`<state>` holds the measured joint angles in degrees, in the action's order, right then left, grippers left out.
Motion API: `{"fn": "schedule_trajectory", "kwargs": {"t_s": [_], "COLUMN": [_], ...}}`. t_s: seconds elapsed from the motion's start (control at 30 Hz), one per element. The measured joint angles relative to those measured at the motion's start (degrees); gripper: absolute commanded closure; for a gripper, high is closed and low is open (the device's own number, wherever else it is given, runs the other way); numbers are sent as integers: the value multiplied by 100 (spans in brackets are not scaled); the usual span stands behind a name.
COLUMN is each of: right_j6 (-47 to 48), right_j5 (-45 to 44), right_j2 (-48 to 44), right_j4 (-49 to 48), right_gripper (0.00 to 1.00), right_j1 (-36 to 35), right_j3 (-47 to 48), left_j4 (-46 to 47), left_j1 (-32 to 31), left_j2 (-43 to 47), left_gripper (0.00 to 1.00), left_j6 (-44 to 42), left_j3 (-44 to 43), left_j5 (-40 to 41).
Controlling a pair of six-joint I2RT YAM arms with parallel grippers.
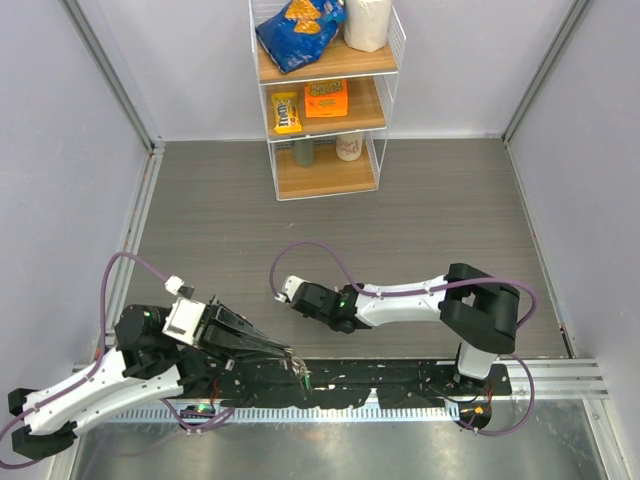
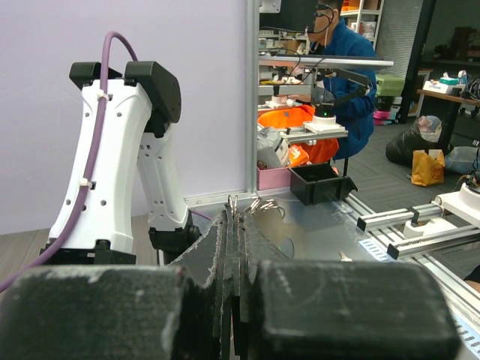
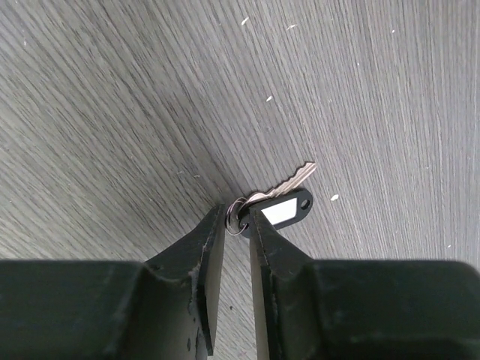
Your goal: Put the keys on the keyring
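One of the keys (image 3: 297,179) lies flat on the grey wood tabletop: a silver blade on a small split ring, with a black tag (image 3: 283,210) that has a white label. My right gripper (image 3: 238,214) points down at it, jaws nearly together, and the split ring sits between its tips. From above, the right gripper (image 1: 281,293) sits mid-table. My left gripper (image 2: 234,213) is shut, and the keyring (image 2: 268,205), thin silvery wire, sticks out past its tips. It hangs high by the near edge, left gripper (image 1: 294,364) pointing right, with a green speck (image 1: 303,379) just beyond its tip.
A white wire shelf rack (image 1: 325,100) with snack bags and boxes stands at the back centre. Grey walls close in both sides. A black rail (image 1: 400,378) runs along the near edge between the arm bases. The right arm's white base (image 2: 112,165) stands well to the right of the left gripper.
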<state>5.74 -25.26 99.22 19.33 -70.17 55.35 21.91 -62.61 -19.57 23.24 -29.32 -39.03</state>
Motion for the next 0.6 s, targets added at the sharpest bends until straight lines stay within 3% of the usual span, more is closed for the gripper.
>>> {"fn": "schedule_trajectory", "kwargs": {"t_s": [0.27, 0.6], "right_j6": [20, -4], "right_j5": [-105, -280], "right_j2": [59, -101], "right_j4": [-15, -46], "right_gripper": [95, 95], "right_j1": [0, 0], "right_j3": [4, -37], "left_j4": [-4, -39], "left_j1": [-2, -2], "left_j2": [92, 173], "left_gripper": [100, 100], "left_j6": [0, -13], "left_j3": [0, 2], "left_j5": [4, 50]}}
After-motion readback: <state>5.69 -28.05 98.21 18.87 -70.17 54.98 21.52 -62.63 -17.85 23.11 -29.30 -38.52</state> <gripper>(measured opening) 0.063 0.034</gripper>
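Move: The single key's small ring sits right between the right fingertips, practically at the hand point and at most 1 cm below it; its black tag and key lie on the table about 2 cm ahead and 1 cm below, the key slightly left of the tag. From the raised left hand, which still holds the keyring, that small ring lies some 21 cm ahead, 3 cm right and 36 cm below. The small ring of the tagged key gets pinched as the right fingers close from about a quarter open to nearly shut around it, close to the table. Meanwhile the right hand creeps roughly 0.5 cm forward, then begins to rise, up nearly 1 cm at the end, fingers still pointing steeply down and forward. ##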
